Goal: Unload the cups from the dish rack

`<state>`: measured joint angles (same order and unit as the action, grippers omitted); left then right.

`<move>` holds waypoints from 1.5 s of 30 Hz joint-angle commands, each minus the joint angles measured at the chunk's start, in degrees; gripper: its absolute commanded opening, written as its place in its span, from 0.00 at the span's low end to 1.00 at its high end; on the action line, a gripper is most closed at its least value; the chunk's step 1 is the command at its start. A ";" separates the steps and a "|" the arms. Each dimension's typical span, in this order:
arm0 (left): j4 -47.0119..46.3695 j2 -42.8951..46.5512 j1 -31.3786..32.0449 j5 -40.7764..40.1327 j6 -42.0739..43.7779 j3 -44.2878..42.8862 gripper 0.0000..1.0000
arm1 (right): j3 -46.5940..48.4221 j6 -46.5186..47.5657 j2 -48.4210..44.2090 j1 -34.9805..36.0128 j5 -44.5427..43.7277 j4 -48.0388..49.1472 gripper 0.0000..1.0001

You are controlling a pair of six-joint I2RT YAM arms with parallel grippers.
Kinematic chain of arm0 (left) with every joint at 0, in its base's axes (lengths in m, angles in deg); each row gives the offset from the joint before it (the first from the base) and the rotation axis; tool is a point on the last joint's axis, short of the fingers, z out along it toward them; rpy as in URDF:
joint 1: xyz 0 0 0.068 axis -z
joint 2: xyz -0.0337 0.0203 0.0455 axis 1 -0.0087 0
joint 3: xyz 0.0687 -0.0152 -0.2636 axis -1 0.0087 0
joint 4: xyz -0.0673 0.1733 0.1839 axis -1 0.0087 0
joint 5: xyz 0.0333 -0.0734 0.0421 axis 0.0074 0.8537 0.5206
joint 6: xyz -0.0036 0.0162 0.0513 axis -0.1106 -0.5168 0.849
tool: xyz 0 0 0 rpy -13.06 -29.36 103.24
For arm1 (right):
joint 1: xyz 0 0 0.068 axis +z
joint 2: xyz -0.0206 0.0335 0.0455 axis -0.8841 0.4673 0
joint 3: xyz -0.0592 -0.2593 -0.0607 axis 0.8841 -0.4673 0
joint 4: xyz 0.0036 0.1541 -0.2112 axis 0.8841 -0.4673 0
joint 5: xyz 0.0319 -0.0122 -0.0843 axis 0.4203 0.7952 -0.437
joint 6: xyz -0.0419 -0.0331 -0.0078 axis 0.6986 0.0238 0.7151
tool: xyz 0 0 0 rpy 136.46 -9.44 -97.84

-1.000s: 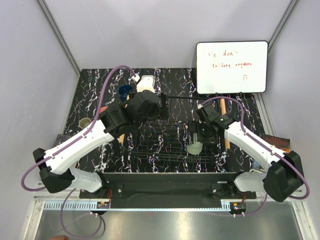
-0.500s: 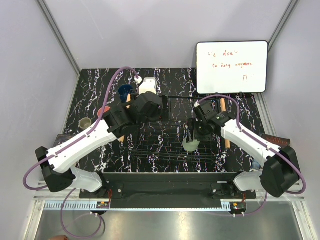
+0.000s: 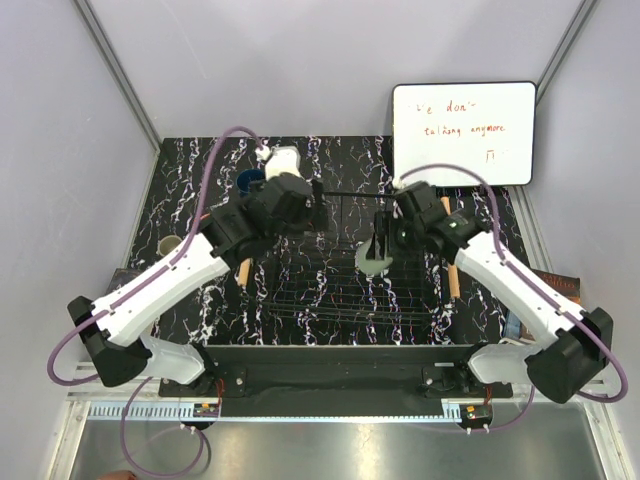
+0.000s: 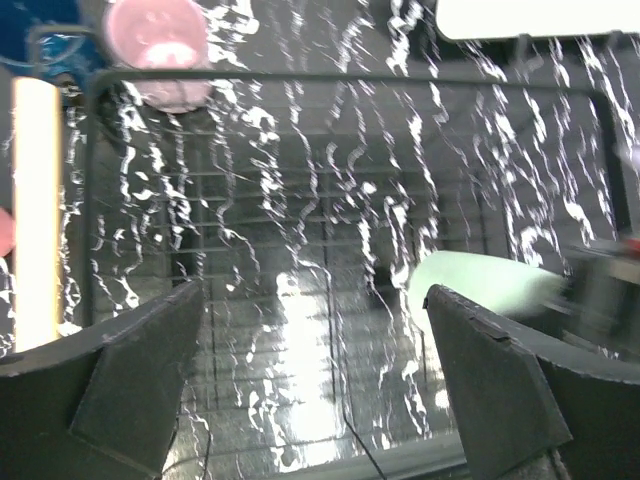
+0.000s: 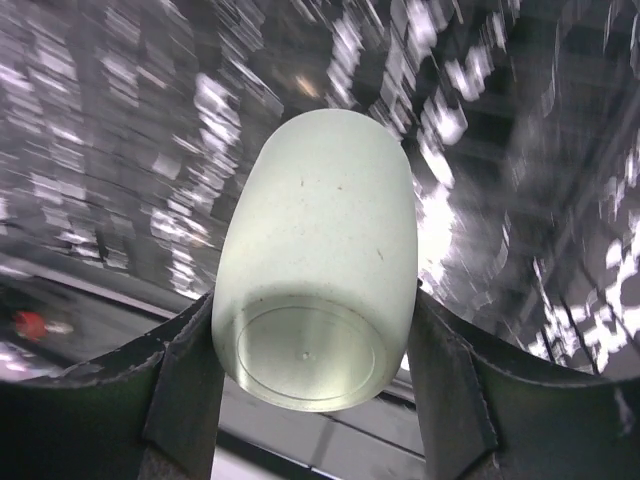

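Note:
The dish rack (image 3: pixel 330 285) is black wire with a wooden bar (image 3: pixel 243 272) on each side. My right gripper (image 3: pixel 380 243) is shut on the mint green cup (image 3: pixel 371 259) and holds it tilted above the rack's middle. In the right wrist view the cup (image 5: pixel 320 260) sits base-first between the fingers (image 5: pixel 185 360). My left gripper (image 3: pixel 318 205) is open and empty over the rack's back left, and its wrist view (image 4: pixel 315 400) shows bare grid between the jaws. The dark blue cup (image 3: pixel 248 181), a mauve cup (image 4: pixel 160 45) and the beige cup (image 3: pixel 170 245) stand on the table outside the rack.
A whiteboard (image 3: pixel 463 135) leans at the back right. A pink rim (image 4: pixel 4 232) shows left of the rack's wooden bar (image 4: pixel 35 210). Flat book-like objects lie at the right edge (image 3: pixel 553 283) and left edge (image 3: pixel 122 278) of the table.
My right gripper has carried the mint green cup up, back and to the left over the rack. My left gripper has shifted a little toward the back.

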<state>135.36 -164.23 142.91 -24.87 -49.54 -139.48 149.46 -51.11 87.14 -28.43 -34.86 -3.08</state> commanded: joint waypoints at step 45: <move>-76.89 13.96 -19.66 56.87 -18.72 32.77 0.93 | -5.33 -52.24 5.87 -8.31 52.54 89.07 0.00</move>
<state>74.42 -146.57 124.15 21.77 -60.01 -109.36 143.88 -100.47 93.42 -36.95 14.36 78.55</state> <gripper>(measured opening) 0.959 0.687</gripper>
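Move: The green cup is already in the right hand's fingers; the wide-open left gripper it is taken to waits about 20 cm to that hand's left, 4 cm farther out and 12 cm higher. The empty dish rack's middle lies some 3 cm ahead, 6 cm left and 10 cm below the right hand. From the left hand, the green cup is about 20 cm right, 4 cm back and 14 cm down; the mauve cup stands roughly 19 cm ahead, 2 cm left and 23 cm below. The right hand lifts the held green cup some 20 cm, rolling it leftward towards the rising, open left gripper. ##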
